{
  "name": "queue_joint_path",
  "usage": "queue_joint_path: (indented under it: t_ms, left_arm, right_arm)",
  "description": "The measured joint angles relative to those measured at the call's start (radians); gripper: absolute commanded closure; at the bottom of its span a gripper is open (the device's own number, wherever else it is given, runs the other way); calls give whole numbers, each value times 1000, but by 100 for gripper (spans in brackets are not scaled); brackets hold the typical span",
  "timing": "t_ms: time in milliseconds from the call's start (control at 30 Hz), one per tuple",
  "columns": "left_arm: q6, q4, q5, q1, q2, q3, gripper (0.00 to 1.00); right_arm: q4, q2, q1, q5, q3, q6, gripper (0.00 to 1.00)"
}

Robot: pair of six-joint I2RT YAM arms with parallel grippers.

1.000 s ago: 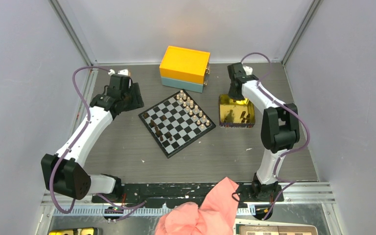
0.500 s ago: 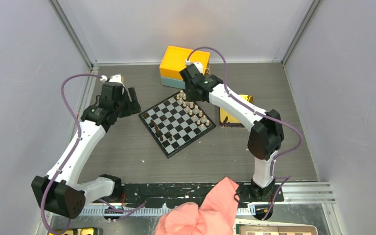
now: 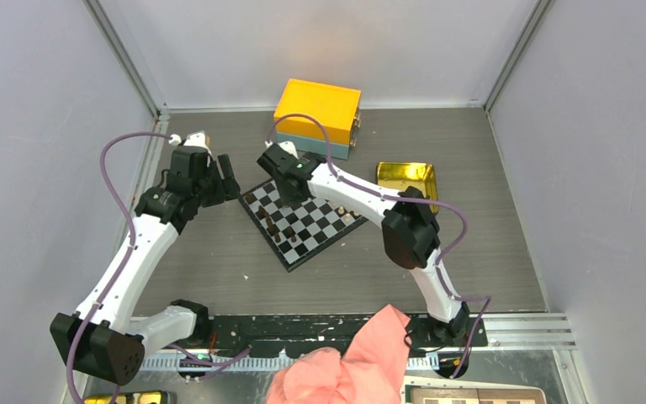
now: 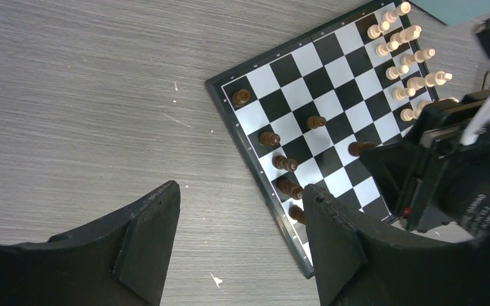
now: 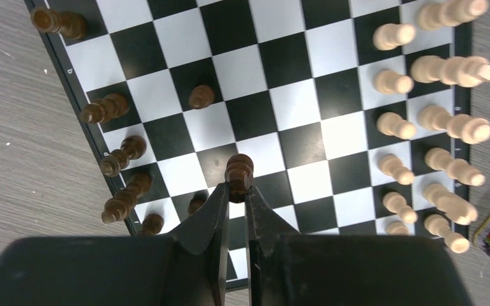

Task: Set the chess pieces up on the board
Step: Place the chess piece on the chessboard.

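The black-and-white board [image 3: 324,220] lies tilted at the table's middle. Dark brown chess pieces [image 3: 271,223] stand along its left edge, and light tan ones [image 5: 446,121] fill two rows on the opposite side. My right gripper [image 5: 237,186] is shut on a dark brown piece [image 5: 238,171] over the squares near the dark side. From above, the right gripper [image 3: 290,192] covers the board's far part. My left gripper [image 4: 242,191] is open and empty over bare table just left of the board [image 4: 319,83]. In the top view the left gripper [image 3: 223,177] sits off the board's left corner.
A yellow box on a teal one [image 3: 318,108] stands behind the board. A shiny gold tin [image 3: 405,175] lies to the board's right. Pink cloth [image 3: 353,362] lies at the near edge between the arm bases. Grey walls close in on three sides.
The right arm swung left from the gold tin to over the board, its jaws staying shut. The left gripper opened wider and shifted slightly left.
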Motion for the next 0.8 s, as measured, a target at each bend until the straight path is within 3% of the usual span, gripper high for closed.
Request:
queue_joint_path:
  t_ms: [233,433,600,800]
  left_arm:
    - [-14,1,1,0,0,-9,29]
    - [-16,4,5,0,0,-15,29]
    - [-16,5,9,0,0,-16,29]
    - [-16,9,11,0,2,-16,29]
  right_arm:
    - [-19,64,24,-3,50,0,99]
    - [-23,110,24,-3,64,0,77]
    - [-30,122,24,-3,66,-1,65]
    - [-34,122,24,-3,90,-4,62]
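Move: The right hand holds a dark piece over the board; its landing spot is about 7 cm below, 1 cm left and 1 cm back. The lone dark pawn stands some 4 cm left of the hand and 1 cm ahead, another dark piece about 6 cm back and 2 cm left, and the dark edge row's middle roughly 7 cm left and 4 cm back. From the left hand the landing spot is about 13 cm right, 3 cm ahead and 18 cm below. The right fingers set the foot of the held dark piece down on the board beside the lone pawn, then part and let it go. To get there the hand sinks about 4 cm, easing some 1.5 cm left early on; once the fingers are opening it starts back up, by barely 1 cm. ##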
